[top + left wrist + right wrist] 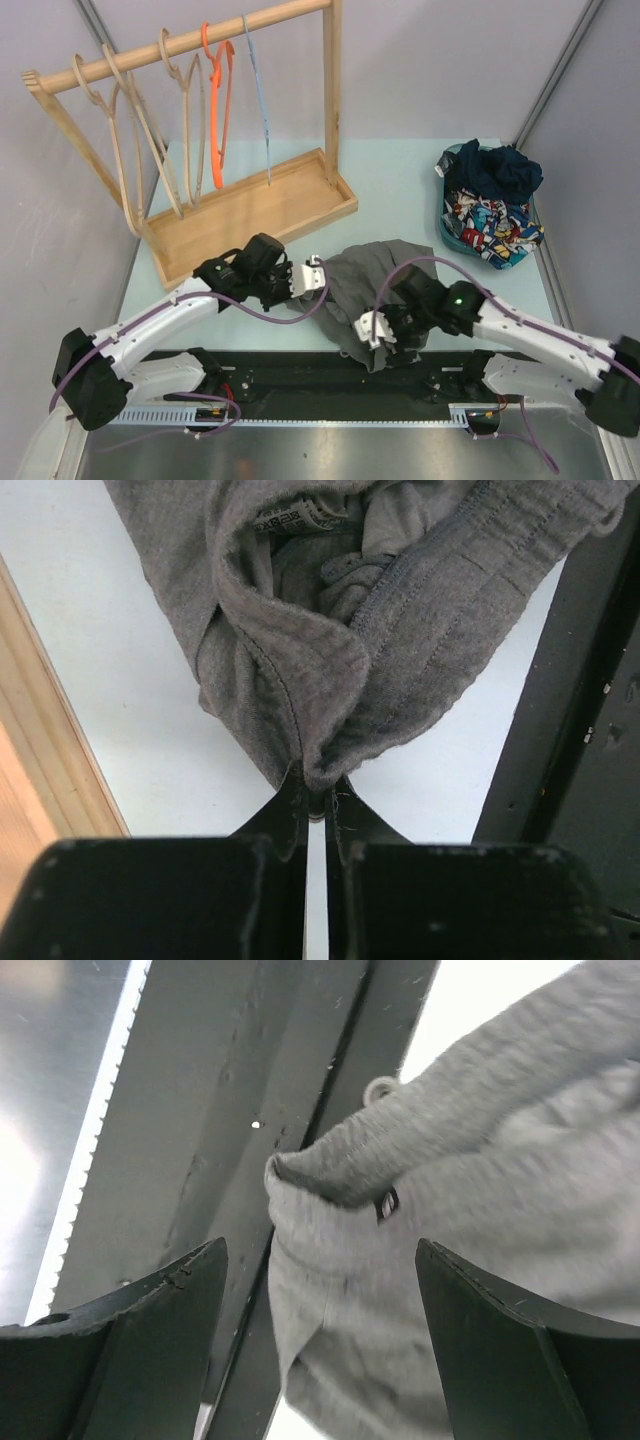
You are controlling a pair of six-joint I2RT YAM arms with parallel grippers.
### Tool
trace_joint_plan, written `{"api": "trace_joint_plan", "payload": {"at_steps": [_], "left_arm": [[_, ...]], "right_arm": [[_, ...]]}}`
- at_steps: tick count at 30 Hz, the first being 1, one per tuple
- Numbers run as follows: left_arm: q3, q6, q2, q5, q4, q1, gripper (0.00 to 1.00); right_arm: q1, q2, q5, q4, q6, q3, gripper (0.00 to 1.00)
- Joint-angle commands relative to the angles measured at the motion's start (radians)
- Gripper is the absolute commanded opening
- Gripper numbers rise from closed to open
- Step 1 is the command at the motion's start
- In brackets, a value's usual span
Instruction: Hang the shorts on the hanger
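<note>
The dark grey shorts [372,272] lie crumpled on the table between my two arms, their near edge draped over the black strip at the front. My left gripper [318,276] is shut on a fold at the shorts' left edge; the left wrist view shows the cloth [400,630] pinched between the tips of the left gripper [318,795]. My right gripper [378,335] hovers over the shorts' near corner, open; in the right wrist view the grey cloth [480,1210] lies between and beyond the spread tips of the right gripper [320,1250], apart from them. The thin light-blue hanger [262,100] hangs on the rack's rail.
A wooden rack [250,215] with a tray base stands at the back left, carrying wooden hangers [130,150] and an orange hanger [218,110]. A teal basket [449,235] at the right holds a navy garment [505,170] and a cartoon-print cloth [485,225]. Grey walls close both sides.
</note>
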Motion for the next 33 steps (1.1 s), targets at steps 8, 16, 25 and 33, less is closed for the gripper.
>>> {"api": "trace_joint_plan", "payload": {"at_steps": [8,16,25,33], "left_arm": [[-0.007,0.016,-0.028,0.074,-0.026,0.016,0.00],[-0.069,0.167,-0.115,0.091,-0.111,0.017,0.02],[-0.049,0.227,-0.088,0.114,-0.115,0.017,0.73],[-0.102,0.204,-0.103,0.137,0.112,-0.105,0.92]], "right_arm": [[0.109,0.243,0.241,0.328,0.004,-0.118,0.26],[-0.045,-0.131,0.363,0.217,0.113,-0.017,0.00],[-0.351,-0.340,0.361,0.107,0.165,0.110,0.00],[-0.374,-0.321,0.377,0.155,0.268,0.121,0.00]]}}
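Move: The near corner of the shorts that my open right hand is going for lies about 8 cm below it, some 2 cm ahead and 1 cm left; the shorts' middle is about 8 cm ahead and straight in line, equally low. The laundry basket stands some 28 cm ahead and 25 cm right. My left hand still pinches the other end, with the shorts' middle level with it, about 13 cm right and 7 cm below; the wooden tray is some 17 cm ahead and 13 cm left. I sink my right hand about 8 cm onto the near corner, shut the fingers on the cloth, then lift it some 20 cm while carrying it forward and right, turning the wrist roughly 40 degrees clockwise. My left hand keeps its pinch as it eases about 3 cm back and slightly left, then opens wide and lets its end go, edging back right afterwards. ##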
